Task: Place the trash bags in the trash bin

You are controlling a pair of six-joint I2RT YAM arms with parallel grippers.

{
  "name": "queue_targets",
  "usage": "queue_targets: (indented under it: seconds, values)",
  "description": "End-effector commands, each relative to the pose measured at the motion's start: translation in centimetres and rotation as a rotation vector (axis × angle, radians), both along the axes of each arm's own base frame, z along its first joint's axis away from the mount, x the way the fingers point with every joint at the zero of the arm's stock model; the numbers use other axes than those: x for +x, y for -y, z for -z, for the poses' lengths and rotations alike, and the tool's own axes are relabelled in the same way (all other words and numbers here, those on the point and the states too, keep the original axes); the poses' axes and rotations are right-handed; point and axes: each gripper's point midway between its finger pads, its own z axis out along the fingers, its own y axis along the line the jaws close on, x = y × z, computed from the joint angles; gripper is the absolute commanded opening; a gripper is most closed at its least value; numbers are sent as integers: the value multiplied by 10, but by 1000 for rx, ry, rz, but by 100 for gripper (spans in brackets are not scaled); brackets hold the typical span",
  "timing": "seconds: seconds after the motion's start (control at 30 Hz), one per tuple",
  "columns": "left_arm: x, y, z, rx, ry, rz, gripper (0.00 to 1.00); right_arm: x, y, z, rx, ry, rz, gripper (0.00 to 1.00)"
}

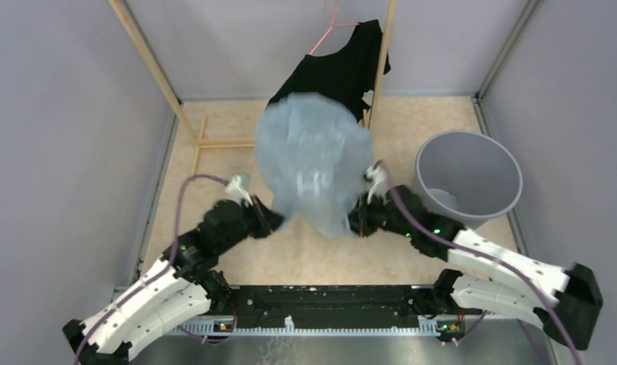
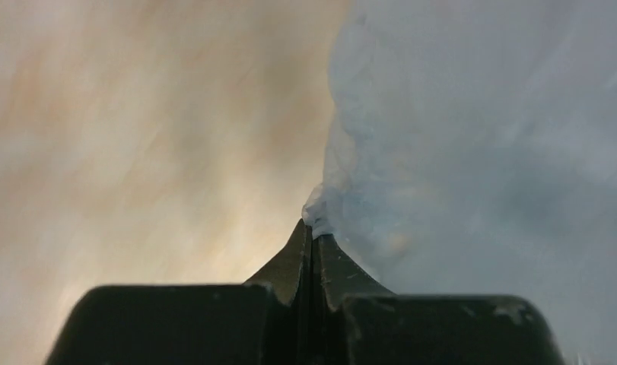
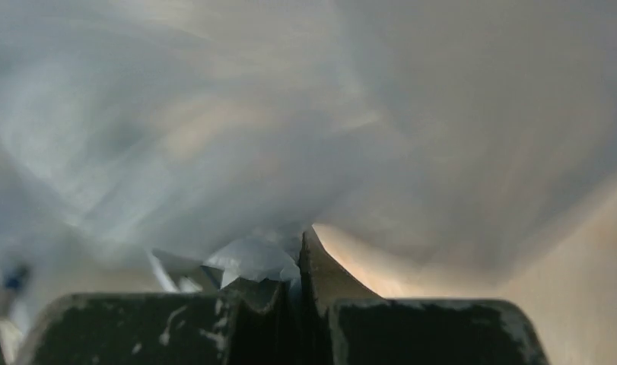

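The pale blue translucent trash bag (image 1: 313, 156) billows in the air between my two grippers, in the middle of the top view. My left gripper (image 1: 278, 220) is shut on the bag's left edge; in the left wrist view the film (image 2: 472, 144) bunches at the closed fingertips (image 2: 312, 232). My right gripper (image 1: 356, 220) is shut on the bag's right edge; in the right wrist view the film (image 3: 252, 258) is pinched between the jaws and fills the frame. The round grey trash bin (image 1: 469, 177) stands upright to the right of the right gripper, apart from the bag.
A black shirt (image 1: 335, 72) on a pink hanger (image 1: 328, 26) hangs from a wooden rack (image 1: 381, 68) behind the bag. The rack's base (image 1: 214, 143) lies on the floor at left. Grey walls enclose the area at the left, back and right.
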Motion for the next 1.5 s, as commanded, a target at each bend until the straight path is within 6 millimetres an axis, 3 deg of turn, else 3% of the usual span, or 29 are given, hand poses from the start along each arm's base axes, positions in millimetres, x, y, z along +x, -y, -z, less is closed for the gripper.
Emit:
queue_targets:
  seconds: [0.0,0.03,0.1,0.17,0.23,0.3,0.37,0.43,0.5,0.57,0.67,0.73,0.8,0.87,1.0,1.07,1.1,1.13,1.2,1.27,1.37,1.47]
  values:
    - [-30,-5,78,-21,-264,9,0,-27,-2,87,-131,-271,-85,0]
    - [-26,-12,54,-33,-197,-17,0,-22,3,64,-138,-206,-63,0]
    - [-18,-25,-18,-57,-8,-48,0,-7,19,-5,-127,-33,11,0]
    - [-18,-31,-103,-81,180,-35,0,-4,34,-87,-69,145,44,0]
    - [-35,-34,-200,-129,389,38,0,-17,45,-160,12,282,20,0]
    - [-49,-27,-249,-172,492,120,0,-37,56,-214,111,393,-21,0]
    - [-51,-23,-263,-187,528,142,0,-52,66,-236,191,463,-40,0]
    - [-33,-26,-241,-152,481,68,0,-48,69,-219,200,460,-11,0]
    - [-9,-26,-179,-74,335,-29,0,-25,60,-153,111,340,51,0]
    - [10,-23,-94,11,145,-101,0,-10,42,-70,6,177,63,0]
    - [13,-17,26,130,-122,-128,0,-10,19,49,-133,-58,4,0]
    - [11,-12,62,186,-205,-110,0,-14,14,82,-184,-134,-21,0]
    - [18,-5,39,191,-156,-87,0,-12,15,69,-223,-93,-42,0]
    - [30,1,-17,191,-5,-60,0,-2,22,23,-236,31,-14,0]
    - [43,7,-153,123,315,-41,0,6,47,-88,-210,276,61,0]
    - [40,3,-200,94,443,-45,0,2,57,-127,-177,339,81,0]
    - [40,-1,-213,88,489,-60,0,0,61,-133,-166,348,87,0]
    - [40,-5,-219,88,521,-77,0,-2,63,-133,-155,346,91,0]
    - [45,-14,-211,101,526,-131,0,-3,64,-110,-150,318,99,0]
    - [51,-17,-177,139,463,-160,0,0,63,-72,-159,245,122,0]
    - [53,-20,-109,241,298,-159,0,-4,52,-12,-208,93,85,0]
    - [43,-26,-85,287,234,-137,0,-10,47,10,-245,31,42,0]
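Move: Both closed grippers already pinch the trash bag's edge, about 20 cm apart. The puffed-out bag's middle is some 12 cm ahead of the left hand, 10 cm right and 8 cm above. From the right hand it is 12 cm ahead, 9 cm left and 8 cm above. The trash bin stands about 33 cm to the right hand's right, 14 cm ahead and 12 cm lower; the black shirt hangs roughly 33 cm ahead of the left hand, 14 cm right and 10 cm above. Keep both grippers shut on the bag's edge and shake it hard and fast, hands in step: finish the downstroke, then sweep up some 40 cm, down 40, up 30 and start down again. Tip the fingers up on each rise and down on each drop, drawing both hands back and apart on the first rise. Stop with the left hand the higher. ##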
